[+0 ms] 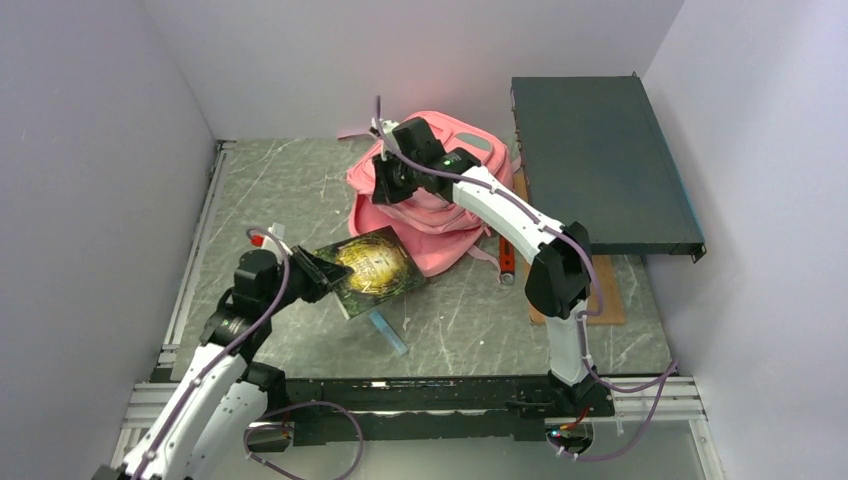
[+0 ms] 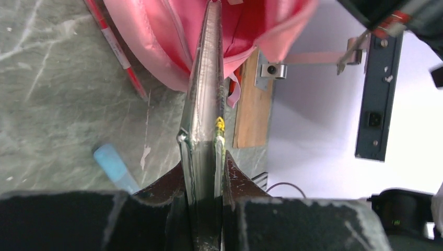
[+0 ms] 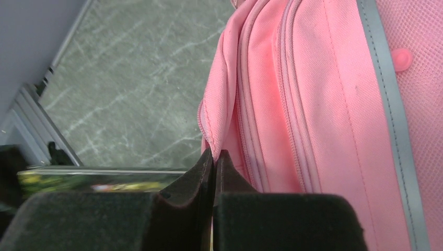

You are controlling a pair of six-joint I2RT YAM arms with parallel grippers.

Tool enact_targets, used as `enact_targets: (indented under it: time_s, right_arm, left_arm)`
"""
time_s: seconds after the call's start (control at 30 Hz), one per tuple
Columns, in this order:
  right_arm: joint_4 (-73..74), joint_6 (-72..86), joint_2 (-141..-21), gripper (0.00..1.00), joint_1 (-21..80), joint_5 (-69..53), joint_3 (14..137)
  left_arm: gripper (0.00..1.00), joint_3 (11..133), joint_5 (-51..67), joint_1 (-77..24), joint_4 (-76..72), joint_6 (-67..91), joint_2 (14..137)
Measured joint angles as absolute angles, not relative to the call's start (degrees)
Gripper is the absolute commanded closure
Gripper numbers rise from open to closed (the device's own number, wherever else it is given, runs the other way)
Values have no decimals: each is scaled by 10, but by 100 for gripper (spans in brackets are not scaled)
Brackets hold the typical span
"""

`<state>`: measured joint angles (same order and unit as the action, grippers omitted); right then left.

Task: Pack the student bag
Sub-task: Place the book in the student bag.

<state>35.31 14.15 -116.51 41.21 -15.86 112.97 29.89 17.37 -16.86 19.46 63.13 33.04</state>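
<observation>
The pink student bag (image 1: 448, 215) lies at the back middle of the table, its opening towards the near left. My right gripper (image 1: 392, 180) is shut on a fold of the bag's pink fabric (image 3: 219, 112) at the opening edge and holds it up. My left gripper (image 1: 318, 272) is shut on a thin book with a green and gold cover (image 1: 374, 266). The book is held off the table, its far edge at the bag's mouth. In the left wrist view the book (image 2: 205, 104) is edge-on, its far end between the bag's open sides (image 2: 156, 47).
A light blue pen (image 1: 388, 333) lies on the table under the book. A red tool (image 1: 505, 255) lies right of the bag by a wooden board (image 1: 612, 290). A dark flat case (image 1: 600, 165) stands raised at the back right. White walls enclose the sides.
</observation>
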Motion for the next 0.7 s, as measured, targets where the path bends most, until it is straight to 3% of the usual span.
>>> enact_targets:
  time_s: [0.17,0.5,0.7]
  right_arm:
    - [348,181,-1151,100,402,-164,1141]
    - [345,213,-1151,100,398,-179,1158]
    - [347,217,-1151,100,397,-193,1164]
  left_arm:
    - [100,251,191,-169,40,692,432]
    - [100,249,175,-169,-167,728,505]
    - [100,294,149,-179,-284,735,682]
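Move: The left hand holds the book by its edge. The bag's open mouth lies about 10 cm ahead, 9 cm to the right and 8 cm below that hand. On the table, the red pen is some 7 cm to the right and about 1 cm farther out; the blue marker is roughly 9 cm right and 11 cm back. The right hand pinches the bag's upper flap, with the mouth about 5 cm back, 4 cm right and 8 cm below it. Forward and somewhat to the right, about 12 cm in all, the left hand carries the book into the bag's mouth beneath the flap, dipping some 2 cm, rising about 4, then sinking back to its starting height. It keeps its grip while rolling its left side down some 10 degrees. The right hand, still pinching the flap, raises it about 4 cm, mostly early on. ##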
